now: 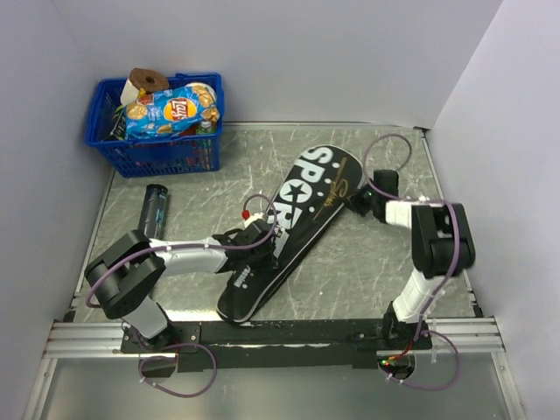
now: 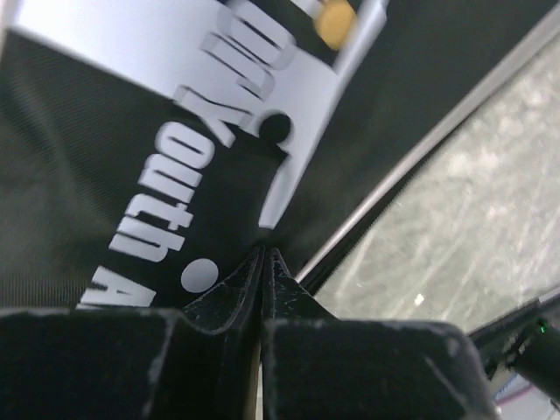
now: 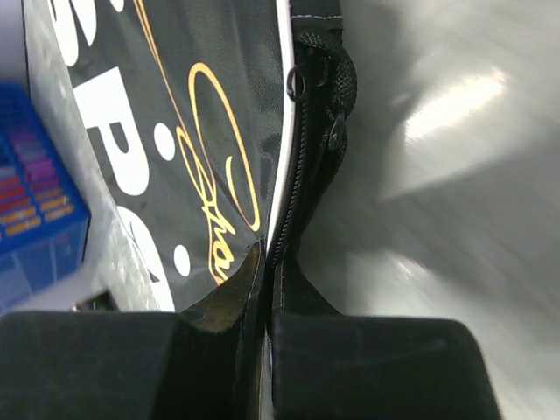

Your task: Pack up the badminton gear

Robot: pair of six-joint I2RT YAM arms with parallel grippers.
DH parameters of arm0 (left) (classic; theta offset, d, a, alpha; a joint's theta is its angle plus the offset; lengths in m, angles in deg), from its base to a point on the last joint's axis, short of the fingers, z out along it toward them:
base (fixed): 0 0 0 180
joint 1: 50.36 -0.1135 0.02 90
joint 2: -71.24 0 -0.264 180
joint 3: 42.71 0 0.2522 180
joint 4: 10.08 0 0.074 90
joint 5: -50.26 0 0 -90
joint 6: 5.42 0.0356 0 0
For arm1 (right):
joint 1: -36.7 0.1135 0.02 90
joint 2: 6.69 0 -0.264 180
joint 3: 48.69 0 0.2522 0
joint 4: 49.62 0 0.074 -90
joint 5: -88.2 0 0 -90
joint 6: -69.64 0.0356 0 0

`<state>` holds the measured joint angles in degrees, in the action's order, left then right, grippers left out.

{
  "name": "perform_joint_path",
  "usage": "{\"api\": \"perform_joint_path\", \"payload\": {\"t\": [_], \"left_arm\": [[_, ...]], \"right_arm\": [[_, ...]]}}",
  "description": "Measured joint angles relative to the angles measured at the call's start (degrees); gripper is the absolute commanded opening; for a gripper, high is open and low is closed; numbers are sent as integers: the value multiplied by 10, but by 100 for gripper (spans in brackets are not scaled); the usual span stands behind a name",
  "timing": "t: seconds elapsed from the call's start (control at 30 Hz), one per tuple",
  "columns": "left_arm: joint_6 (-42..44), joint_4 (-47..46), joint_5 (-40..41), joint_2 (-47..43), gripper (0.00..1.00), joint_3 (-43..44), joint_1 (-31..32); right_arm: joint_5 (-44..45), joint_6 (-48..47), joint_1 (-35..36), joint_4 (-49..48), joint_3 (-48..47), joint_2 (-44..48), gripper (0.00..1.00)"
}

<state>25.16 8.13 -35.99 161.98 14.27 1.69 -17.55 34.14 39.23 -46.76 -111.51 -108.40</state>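
Observation:
The black racket-shaped cover lettered "SPORT" lies diagonally across the middle of the table. My left gripper is on its lower part, near the right edge; in the left wrist view the jaws are shut, pinching a fold of the cover's fabric. My right gripper is at the cover's right edge, shut on its zipper seam. The dark tube lies on the table to the left, apart from both grippers. No rackets or shuttlecocks show.
A blue plastic basket of snacks stands at the back left. A small red-and-white thing on the left gripper is part of the gripper itself. White walls close in the table on three sides.

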Motion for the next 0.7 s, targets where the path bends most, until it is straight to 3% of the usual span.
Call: {"api": "perform_joint_path", "payload": {"t": [0.23, 0.43, 0.5, 0.53, 0.63, 0.7], "left_arm": [[19, 43, 13, -20, 7, 3, -70], [46, 62, 35, -29, 7, 20, -134], [53, 62, 37, -31, 6, 24, -148], [57, 62, 37, -32, 6, 24, -153], [64, 65, 37, -46, 5, 24, -159], [68, 66, 36, -66, 6, 21, -161]], "right_arm": [[77, 92, 2, -5, 186, 171, 0], [103, 151, 22, 37, 267, 290, 0], [115, 159, 31, 65, 280, 329, 12], [119, 161, 34, 76, 283, 343, 26], [125, 157, 37, 129, 288, 389, 47], [131, 143, 37, 165, 288, 421, 55]]}}
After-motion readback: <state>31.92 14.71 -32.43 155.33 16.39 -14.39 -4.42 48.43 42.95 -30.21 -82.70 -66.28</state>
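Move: The right hand already pinches the zipped long edge of the black racket bag near its wide end; the bag's middle lies about 19 cm to that hand's left and 8 cm back, the wide end's middle some 12 cm ahead and 6 cm left. The left hand's shut fingers are on the bag, whose middle is 8 cm ahead and 4 cm right; its narrow end lies 14 cm back and 12 cm left, the black tube 36 cm left and 7 cm ahead. Keeping its pinch on the zipped edge, the right hand drags the wide end back towards the base by about 15 cm, turning some 15 degrees clockwise and opening its fingers around the edge at the end. The left hand, fingers shut and bearing on the bag, pushes the narrow half forward and left, roughly 8 cm each way, then rises about 2 cm. ##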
